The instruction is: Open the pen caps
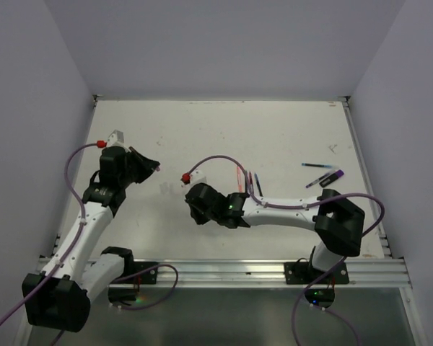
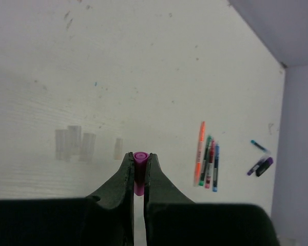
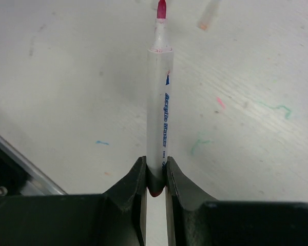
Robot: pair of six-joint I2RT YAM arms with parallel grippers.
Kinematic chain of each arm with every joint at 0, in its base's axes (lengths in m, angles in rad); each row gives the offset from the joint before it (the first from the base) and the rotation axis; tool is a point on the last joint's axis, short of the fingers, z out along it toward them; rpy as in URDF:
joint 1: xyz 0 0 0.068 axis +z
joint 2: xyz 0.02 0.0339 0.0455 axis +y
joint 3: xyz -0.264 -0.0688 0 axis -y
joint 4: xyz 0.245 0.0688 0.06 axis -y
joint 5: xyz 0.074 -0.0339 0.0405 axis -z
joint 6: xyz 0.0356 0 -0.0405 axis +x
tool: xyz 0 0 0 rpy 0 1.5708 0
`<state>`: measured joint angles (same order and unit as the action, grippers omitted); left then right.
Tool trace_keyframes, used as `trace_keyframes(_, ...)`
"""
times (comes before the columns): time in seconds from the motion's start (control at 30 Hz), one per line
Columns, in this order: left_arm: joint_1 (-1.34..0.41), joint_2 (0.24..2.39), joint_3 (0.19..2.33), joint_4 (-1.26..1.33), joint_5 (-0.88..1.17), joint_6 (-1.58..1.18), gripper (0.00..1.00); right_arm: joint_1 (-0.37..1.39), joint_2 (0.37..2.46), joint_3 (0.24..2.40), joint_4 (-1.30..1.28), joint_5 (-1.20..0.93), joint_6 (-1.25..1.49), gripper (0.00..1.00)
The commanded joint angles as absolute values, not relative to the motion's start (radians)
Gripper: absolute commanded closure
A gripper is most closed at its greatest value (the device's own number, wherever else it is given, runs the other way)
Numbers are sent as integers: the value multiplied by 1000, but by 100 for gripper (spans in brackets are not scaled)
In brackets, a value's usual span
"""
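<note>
My left gripper [image 2: 139, 160] is shut on a small magenta pen cap [image 2: 139, 183], which stands upright between the fingers above the table. My right gripper [image 3: 155, 168] is shut on the rear end of a white marker body [image 3: 159, 102]. The marker's bare red tip [image 3: 161, 8] points away from the gripper. In the top view the left gripper [image 1: 154, 167] hangs at the left. The right gripper [image 1: 194, 204] hangs near the middle, facing it, with the marker hidden by the arm. Several flat greyish patches mark the table ahead of the left gripper.
A row of several pens [image 2: 207, 161] lies right of centre and shows in the top view as pens [image 1: 248, 180]. More pens [image 1: 323, 176] lie near the right edge. White walls close the table at the back and both sides.
</note>
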<state>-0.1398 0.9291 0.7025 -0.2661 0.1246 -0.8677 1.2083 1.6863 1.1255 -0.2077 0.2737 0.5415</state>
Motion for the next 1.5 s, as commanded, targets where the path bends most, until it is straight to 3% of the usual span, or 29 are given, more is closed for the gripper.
trace_keyframes(0.0,-140,1009,723,-366,45,-704,100,1109,1545,1042,-247,293,532,100)
trace_keyframes(0.2,-140,1147,614,-305,43,-598,100,783,1378,907,-293,195,465,100)
trace_keyframes(0.5,-140,1314,613,-201,38,-572,100,503,1382,885,-364,37,387,100)
trace_keyframes(0.87,-138,1445,678,-179,5,-549,99,400,1489,874,-345,-17,362,93)
trace_keyframes(1.27,-137,1454,687,-187,-57,-564,73,364,1566,862,-325,-84,333,85)
trace_keyframes(1.47,-135,1453,695,-189,-49,-561,69,361,1592,861,-321,-93,321,80)
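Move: The left hand, holding the purple cap, has its landing spot about 3 cm to its left, level fore and aft, and some 18 cm below. Three clear caps lie almost straight beneath the hand, a single clear cap about 5 cm right of it. The right hand's place for the white marker is some 12 cm ahead, 26 cm right and 9 cm below. The blue pen lies 2 cm left of that place, the pink pen 4 cm left, both 2 cm farther out. The left fingers set the purple cap down beside the three clear caps and open from it, after sinking some 17 cm with a small leftward shift, dipping back and returning forward as the hand tips downward. Keeping its pinch on the uncapped marker, the right hand sweeps about 26 cm right and 12 cm forward, turning clockwise, then lowers beside the blue pen, fingers tipping down. ##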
